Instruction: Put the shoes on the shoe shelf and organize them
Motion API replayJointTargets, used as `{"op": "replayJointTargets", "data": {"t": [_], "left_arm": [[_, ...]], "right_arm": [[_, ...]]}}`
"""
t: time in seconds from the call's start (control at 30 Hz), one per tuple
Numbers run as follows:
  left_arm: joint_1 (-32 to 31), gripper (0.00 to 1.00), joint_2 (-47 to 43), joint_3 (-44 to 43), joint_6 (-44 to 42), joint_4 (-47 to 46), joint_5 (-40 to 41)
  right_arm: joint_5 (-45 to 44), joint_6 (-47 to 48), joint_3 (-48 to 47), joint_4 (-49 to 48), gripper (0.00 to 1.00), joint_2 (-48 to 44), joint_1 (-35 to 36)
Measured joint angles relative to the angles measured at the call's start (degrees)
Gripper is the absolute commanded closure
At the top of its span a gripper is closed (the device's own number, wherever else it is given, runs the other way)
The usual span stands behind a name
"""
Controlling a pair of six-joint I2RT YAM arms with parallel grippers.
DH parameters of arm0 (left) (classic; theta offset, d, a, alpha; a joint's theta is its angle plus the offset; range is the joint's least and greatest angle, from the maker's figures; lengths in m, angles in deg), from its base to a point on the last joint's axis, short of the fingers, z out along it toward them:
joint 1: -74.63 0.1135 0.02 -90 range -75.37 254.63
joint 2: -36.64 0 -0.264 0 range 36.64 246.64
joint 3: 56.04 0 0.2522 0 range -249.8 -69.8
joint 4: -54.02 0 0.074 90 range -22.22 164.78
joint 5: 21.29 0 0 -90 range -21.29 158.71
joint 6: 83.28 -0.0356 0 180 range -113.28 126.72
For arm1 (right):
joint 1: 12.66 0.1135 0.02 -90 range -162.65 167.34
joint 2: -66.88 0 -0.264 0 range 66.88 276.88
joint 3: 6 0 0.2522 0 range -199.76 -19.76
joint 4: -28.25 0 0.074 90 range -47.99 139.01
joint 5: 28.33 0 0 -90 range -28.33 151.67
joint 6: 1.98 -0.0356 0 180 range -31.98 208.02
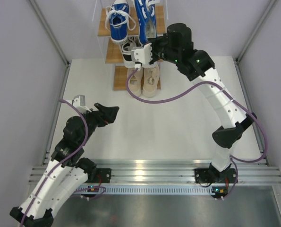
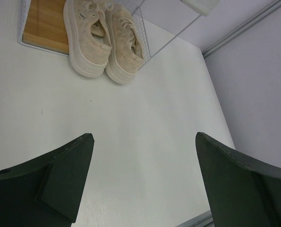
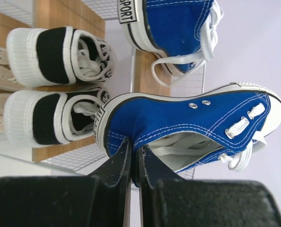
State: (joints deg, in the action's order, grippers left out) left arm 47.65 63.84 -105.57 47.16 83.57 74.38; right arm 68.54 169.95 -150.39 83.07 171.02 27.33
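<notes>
The shoe shelf (image 1: 106,28) stands at the table's far edge. One blue shoe (image 1: 117,21) sits on its top board. My right gripper (image 3: 136,146) is shut on the heel collar of the second blue shoe (image 3: 178,118), held beside the first blue shoe (image 3: 178,23) at the top tier (image 3: 69,14). I cannot tell whether the held shoe rests on the board. Two black-and-white shoes (image 3: 55,54) stand on the middle board. The beige pair (image 2: 88,38) is on the lowest board (image 2: 46,23). My left gripper (image 2: 145,142) hangs open over bare table, holding nothing.
Grey walls with metal rails close in the white table (image 1: 145,127) on the left and right. The right arm's purple cable (image 1: 168,98) loops over the table just in front of the beige shoes (image 1: 142,80). The left gripper (image 1: 113,113) is at the near left.
</notes>
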Motion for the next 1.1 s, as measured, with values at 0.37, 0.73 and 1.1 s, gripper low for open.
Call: {"op": "replayJointTargets", "data": {"t": [0.37, 0.73, 1.1], "left_arm": [[0.0, 0.06, 0.0, 0.2, 0.2, 0.0, 0.0], [0.0, 0.06, 0.0, 0.4, 0.2, 0.0, 0.0], [0.0, 0.06, -1.6, 0.7, 0.7, 0.0, 0.0]], "right_arm": [[-0.3, -1.1, 0.0, -3.5, 0.83, 1.5, 0.0], [-0.3, -3.8, 0.0, -12.3, 0.46, 1.4, 0.0], [2.6, -30.6, 0.0, -21.0, 0.23, 0.1, -1.5]]}}
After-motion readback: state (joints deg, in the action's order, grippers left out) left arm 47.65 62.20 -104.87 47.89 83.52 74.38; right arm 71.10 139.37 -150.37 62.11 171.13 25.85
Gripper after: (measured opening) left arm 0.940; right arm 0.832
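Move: Just ahead of the right hand, which still pinches the second blue shoe near its heel, lies the free right half of the top shelf, its middle about 9 cm ahead, 6 cm left and 4 cm below. The first blue shoe stands some 15 cm left and 9 cm ahead, 1 cm below; the right black-and-white shoe is roughly 7 cm ahead, 6 cm left, 20 cm below. From the left hand, that free place is about 28 cm ahead, 13 cm right and 16 cm above. Easing about a centimetre forward and left over the top shelf, the right hand opens its fingers from the second blue shoe, slowly at first and then nearly wide. Already rising as they part, it climbs some 7 cm clear of the shoe, while the wrist rolls about 35 degrees so the fingertips swing from slightly down to slightly up. ##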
